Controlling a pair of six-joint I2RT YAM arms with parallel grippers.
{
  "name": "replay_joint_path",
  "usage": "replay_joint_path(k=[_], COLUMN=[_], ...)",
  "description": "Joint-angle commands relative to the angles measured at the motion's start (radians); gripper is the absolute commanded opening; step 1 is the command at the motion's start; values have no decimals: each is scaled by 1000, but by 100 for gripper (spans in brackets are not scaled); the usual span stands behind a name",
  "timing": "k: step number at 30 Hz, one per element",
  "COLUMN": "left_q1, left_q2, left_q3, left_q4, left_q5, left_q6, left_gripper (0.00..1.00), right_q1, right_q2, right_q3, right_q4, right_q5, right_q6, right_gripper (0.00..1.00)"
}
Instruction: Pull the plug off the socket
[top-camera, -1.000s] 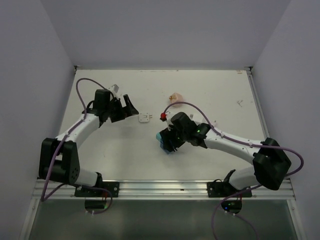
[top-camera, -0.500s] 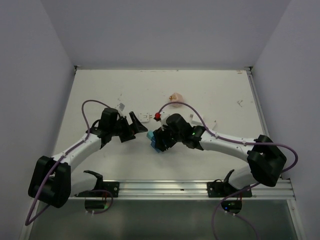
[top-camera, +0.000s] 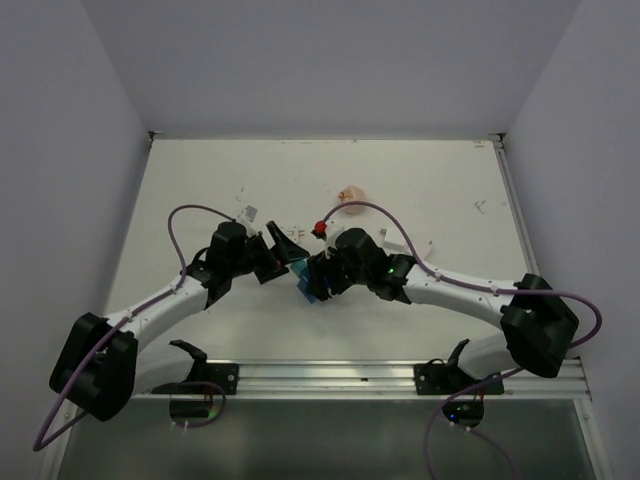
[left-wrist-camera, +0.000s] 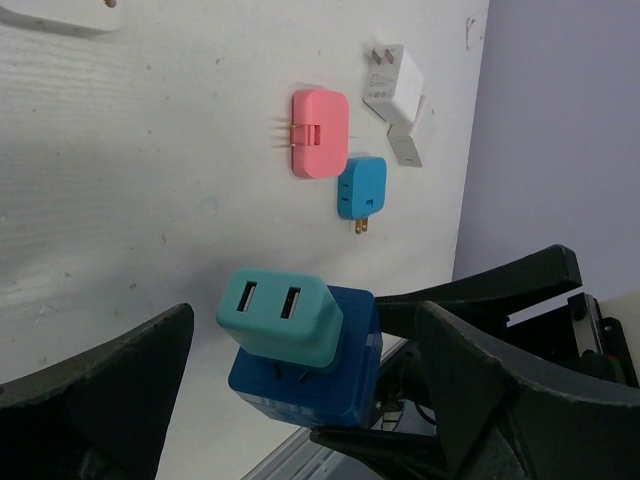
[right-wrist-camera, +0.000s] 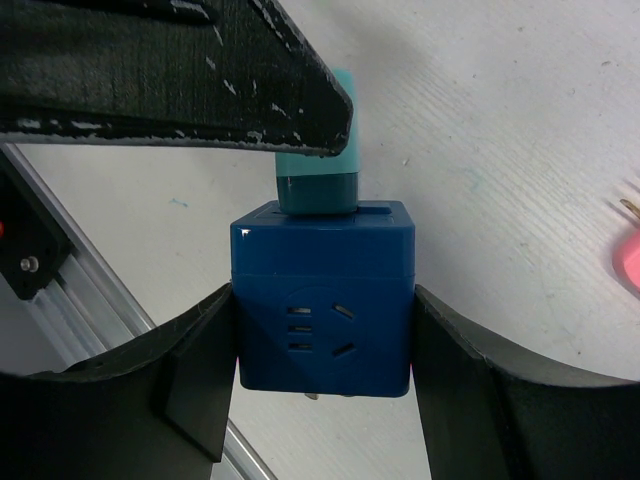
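Observation:
A dark blue socket cube (right-wrist-camera: 323, 300) is gripped between my right gripper's (right-wrist-camera: 323, 335) two fingers, held above the table. A teal plug with two USB slots (left-wrist-camera: 280, 308) sits plugged into the cube (left-wrist-camera: 315, 380). My left gripper (left-wrist-camera: 300, 335) is open, its two fingers standing on either side of the plug, with gaps showing. In the right wrist view one left finger (right-wrist-camera: 170, 75) lies across the plug (right-wrist-camera: 315, 165). In the top view both grippers meet at the table's middle: the left (top-camera: 292, 260) and the right (top-camera: 318, 280).
A pink plug (left-wrist-camera: 320, 133), a small blue plug (left-wrist-camera: 361, 188) and a white charger (left-wrist-camera: 392, 85) lie on the table beyond the cube. A pinkish object (top-camera: 351, 195) lies farther back. The metal rail (top-camera: 330, 375) runs along the near edge.
My left arm has swung right and nearer, bringing its open fingers around the teal plug. My right gripper has carried the cube a little left to meet it.

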Motion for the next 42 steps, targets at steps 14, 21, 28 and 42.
replay_joint_path(k=[14, 21, 28, 42], left_q1=[-64, -67, -67, -7], left_q2=[11, 5, -25, -45], left_q3=[-10, -36, -37, 59], left_q4=[97, 125, 142, 91], left_q5=[-88, -88, -115, -193], left_q6=[-42, -56, -51, 10], left_gripper=[72, 57, 22, 0], right_q1=[4, 4, 4, 6], right_q2=[-93, -98, -87, -38], right_q3=[-40, -51, -65, -60], right_q4=[145, 168, 159, -14], right_q5=[21, 20, 23, -25], right_q6=[105, 128, 137, 70], right_gripper=[0, 0, 0, 0])
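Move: The teal plug, seated in the blue socket, stands between the left hand's open fingers, its middle only about 1 cm ahead, 1 cm right and 1 cm below. The socket, in the right hand's grip, is level fore and aft with the left hand, roughly 3 cm right and 4 cm lower; from the right hand the plug lies 1 cm ahead, 2 cm left and 3 cm up. On the table 8 cm below the left hand are the white strip, about 10 cm ahead and 1 cm left, and the pink plug, some 4 cm ahead and 15 cm right. The left hand eases about 1 cm to its right onto the teal plug and all but stays there while its wide-open fingers close to about half and pinch the plug from both sides, after which it keeps its grip and creeps barely half a centimetre back left and a little forward and up. Meanwhile the right hand keeps its hold on the blue socket, raises it a good 1 cm towards the left fingers and rolls it some 5 degrees, its left side rising, then stays there holding against the left hand. ##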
